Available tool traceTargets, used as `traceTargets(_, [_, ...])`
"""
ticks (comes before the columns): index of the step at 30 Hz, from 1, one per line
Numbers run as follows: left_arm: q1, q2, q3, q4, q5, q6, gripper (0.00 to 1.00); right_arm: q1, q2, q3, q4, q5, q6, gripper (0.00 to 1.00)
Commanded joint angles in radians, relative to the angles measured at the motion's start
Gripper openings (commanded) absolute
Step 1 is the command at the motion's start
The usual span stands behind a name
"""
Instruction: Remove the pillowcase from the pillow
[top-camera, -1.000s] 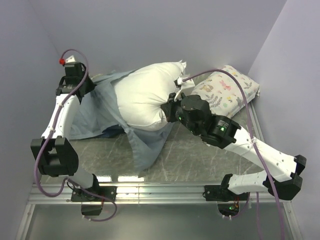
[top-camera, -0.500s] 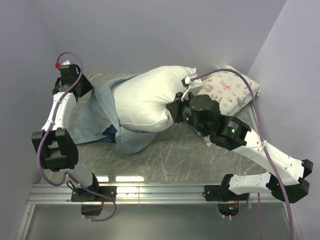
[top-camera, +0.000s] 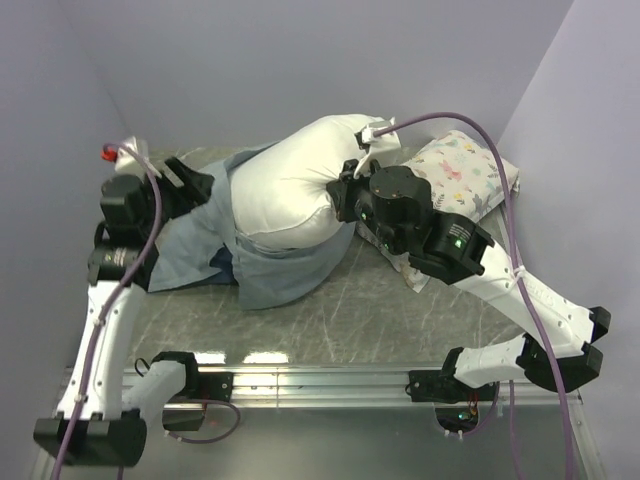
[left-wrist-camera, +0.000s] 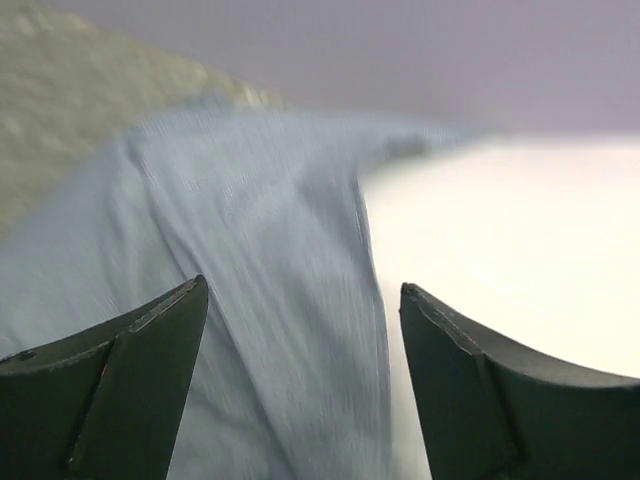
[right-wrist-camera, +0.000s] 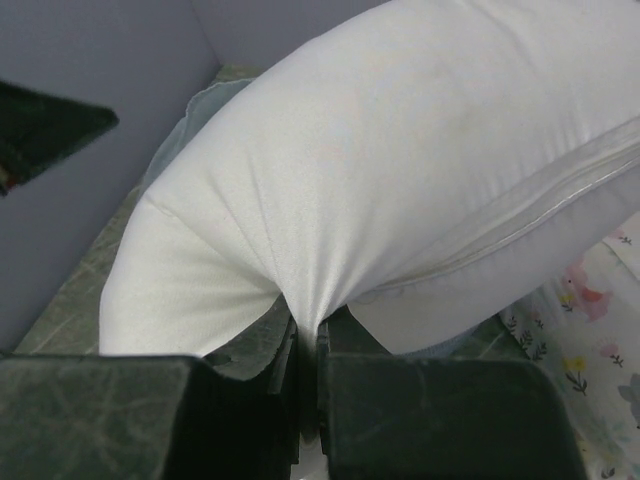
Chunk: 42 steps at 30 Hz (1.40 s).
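The white pillow (top-camera: 290, 185) is lifted off the table at its right end, arched over the back of the table. My right gripper (top-camera: 347, 196) is shut on a pinch of its white cover (right-wrist-camera: 308, 300), close under the seam. The pillowcase (top-camera: 200, 240), showing its pale grey-blue inner side, lies crumpled to the left and around the pillow's near, lower end. My left gripper (top-camera: 195, 180) stands open just left of the pillow; the left wrist view is blurred, with pillowcase fabric (left-wrist-camera: 270, 260) beyond its spread fingers (left-wrist-camera: 140, 380) and the pillow (left-wrist-camera: 500, 250) at the right.
A smaller cream pillow with a floral print (top-camera: 455, 185) lies at the back right, partly under my right arm, and shows at the edge (right-wrist-camera: 590, 350) of the right wrist view. Walls close in on the left, back and right. The marbled table (top-camera: 360, 310) is bare in front.
My left gripper opened, let go of the pillowcase and rose. My right gripper raised the pillow's right end higher and farther back. The pillowcase slid down around the pillow's lower end.
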Motion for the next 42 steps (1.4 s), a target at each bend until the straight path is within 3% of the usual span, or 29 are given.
traceTargets(1, [-0.063, -0.073, -0.18, 0.014, 0.073, -0.062, 0.83, -0.008, 0.011, 0.084, 0.093, 0.063, -0.039, 0.0])
traceTargets(7, [-0.119, -0.228, -0.384, 0.046, 0.066, -0.111, 0.87, -0.008, 0.043, 0.135, 0.079, 0.087, -0.059, 0.0])
traceTargets(10, [-0.119, -0.207, -0.421, 0.052, 0.037, -0.134, 0.78, -0.009, 0.048, 0.149, 0.07, 0.083, -0.061, 0.0])
traceTargets(11, [-0.119, -0.199, -0.426, 0.051, 0.021, -0.148, 0.57, -0.008, 0.047, 0.158, 0.068, 0.085, -0.064, 0.0])
traceTargets(13, [-0.119, -0.175, -0.443, 0.048, -0.038, -0.177, 0.27, -0.008, 0.048, 0.179, 0.051, 0.103, -0.072, 0.0])
traceTargets(14, [-0.119, -0.168, -0.449, 0.049, -0.06, -0.186, 0.06, -0.008, 0.047, 0.187, 0.048, 0.109, -0.081, 0.0])
traceTargets(15, [-0.119, -0.162, -0.458, 0.051, -0.089, -0.204, 0.0, -0.008, 0.045, 0.193, 0.047, 0.128, -0.085, 0.0])
traceTargets(23, [-0.057, -0.167, -0.411, -0.044, -0.388, -0.201, 0.0, -0.019, -0.01, 0.206, 0.036, 0.194, -0.124, 0.0])
traceTargets(27, [0.003, -0.203, -0.246, -0.121, -0.511, -0.091, 0.0, -0.02, -0.059, 0.172, 0.016, 0.172, -0.102, 0.0])
traceTargets(30, [0.003, -0.191, -0.019, -0.169, -0.582, -0.013, 0.0, -0.019, -0.113, 0.132, 0.01, 0.136, -0.073, 0.0])
traceTargets(34, [0.003, -0.107, 0.221, -0.182, -0.542, 0.09, 0.0, -0.019, -0.188, 0.048, 0.008, 0.051, -0.009, 0.0])
traceTargets(38, [-0.01, 0.054, 0.448, -0.273, -0.395, 0.153, 0.0, -0.019, -0.253, -0.195, 0.065, -0.125, 0.124, 0.0])
traceTargets(42, [-0.187, 0.241, 0.549, -0.353, -0.483, 0.22, 0.0, -0.019, -0.265, -0.49, 0.268, -0.405, 0.246, 0.0])
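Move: The fold of pillowcase I want lies about 13 cm below my open left hand, 5 cm back and 4 cm to its right. The white pillow's middle is some 24 cm to the right of my left hand, 4 cm ahead and 12 cm lower. From my right hand, already gripping the pillow's corner, the fold is about 31 cm left, 3 cm ahead and 20 cm down; the printed pillow lies roughly 26 cm right, 25 cm farther out and 36 cm below. I drop my open left hand about 13 cm, drawing it back a little, and pinch the pillowcase beside the pillow's left end. Then I carry the cloth left and haul it up some 24 cm, turning that wrist counter-clockwise, before easing forward and right. My right hand keeps its grip on the pillow, nearly still, then finally pulls back about 7 cm and dips. ##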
